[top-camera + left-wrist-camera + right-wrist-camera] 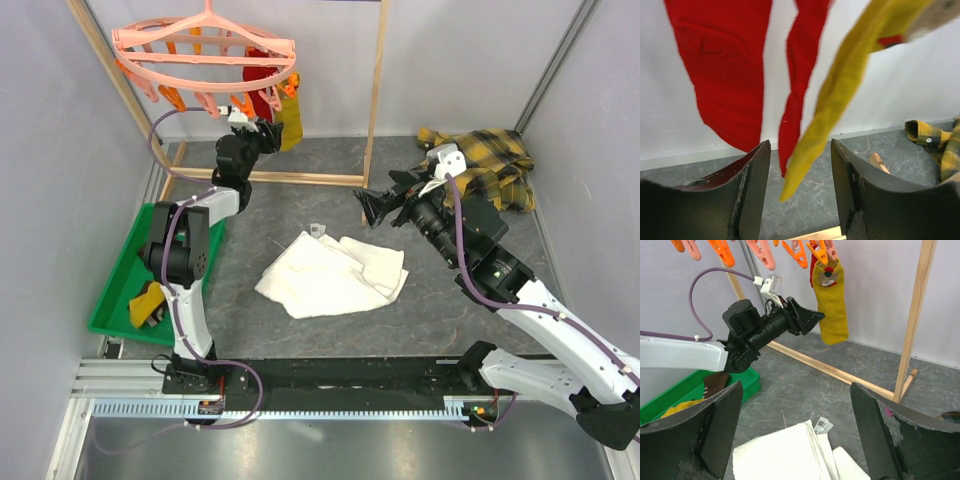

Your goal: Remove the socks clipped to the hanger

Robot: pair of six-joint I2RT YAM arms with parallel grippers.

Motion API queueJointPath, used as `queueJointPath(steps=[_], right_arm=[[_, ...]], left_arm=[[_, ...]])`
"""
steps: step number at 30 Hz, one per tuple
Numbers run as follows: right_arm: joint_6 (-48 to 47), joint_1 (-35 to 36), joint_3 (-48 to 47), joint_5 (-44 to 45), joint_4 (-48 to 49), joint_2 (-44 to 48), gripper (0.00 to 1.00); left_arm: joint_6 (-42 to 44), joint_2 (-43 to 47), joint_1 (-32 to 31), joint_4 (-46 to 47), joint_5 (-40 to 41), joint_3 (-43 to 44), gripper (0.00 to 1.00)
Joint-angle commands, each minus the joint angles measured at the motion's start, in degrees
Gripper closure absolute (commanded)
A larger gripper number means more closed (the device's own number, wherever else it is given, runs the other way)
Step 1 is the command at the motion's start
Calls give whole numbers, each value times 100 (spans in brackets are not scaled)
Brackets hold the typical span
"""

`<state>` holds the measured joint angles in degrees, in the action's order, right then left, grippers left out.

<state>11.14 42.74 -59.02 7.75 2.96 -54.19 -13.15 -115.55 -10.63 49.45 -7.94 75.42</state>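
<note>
The salmon-pink hanger hangs at the back left with pink and orange clips. A red sock and a mustard sock are clipped to its right side. My left gripper is raised right beside them. In the left wrist view it is open, and the mustard sock's tip hangs between the jaws, touching neither. Two red sock pieces hang behind. The right wrist view shows the mustard sock beside the left gripper. My right gripper is open and empty above the table.
A green tray at the left holds a mustard and a brown sock. A white towel lies mid-table. A yellow-black plaid shirt lies at the back right. The wooden frame rack stands at the back.
</note>
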Motion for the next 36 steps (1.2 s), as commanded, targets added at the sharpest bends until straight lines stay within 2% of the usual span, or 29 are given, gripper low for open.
queueJointPath(steps=[1,12,15,18,19,21,22,31,36], right_arm=[[2,15,-144,-19,231,49,5],[73,6,-364,-335,512,-293,5],[73,6,-434,-397,495,-442,5],[117,6,-434,-344,512,-548,5],[134,6,-434,-309,530,-574,5],[187,6,-426,-239,600,-671,5],[239,6,-408,-221,653,-706,6],[232,6,-794,-63,820,-1338,6],[-111,6,-1304,95,723,-1690,6]], left_arm=[[-38,-301,-18,424,-101,421,42],[-872,-785,-27,1119,-866,456,42],[-1058,-803,-44,1251,-1173,439,47],[-1207,-715,-53,1356,-1472,290,65],[-1277,-602,-53,1478,-1534,194,78],[-1462,-461,-44,1733,-1657,-167,89],[-1489,-260,-44,1752,-1684,-411,98],[-1884,1305,-35,1893,-1508,-2292,98],[-2473,2079,-27,1945,-1937,-2909,98]])
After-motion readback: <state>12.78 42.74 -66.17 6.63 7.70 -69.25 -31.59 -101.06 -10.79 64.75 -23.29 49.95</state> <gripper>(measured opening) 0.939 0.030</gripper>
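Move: The yellow sock hangs just to the right of my left hand: its middle is about 2 cm ahead, 4 cm right and 4 cm above my fingers. The orange clip holding it is some 17 cm above me, 3 cm ahead and 4 cm right. The red sock hangs roughly 12 cm ahead, 3 cm left and 4 cm up. From my right hand the yellow sock is about 33 cm ahead, 20 cm left and 10 cm lower. I slide my half-open left hand about 4 cm right and a little down onto the yellow sock, turning some 15 degrees clockwise, and shut the fingers on the left edge of its lower half. Then I pull it back about 12 cm towards me, away from the hanger. Meanwhile my empty right hand eases forward and left, wide open, towards the sock. ##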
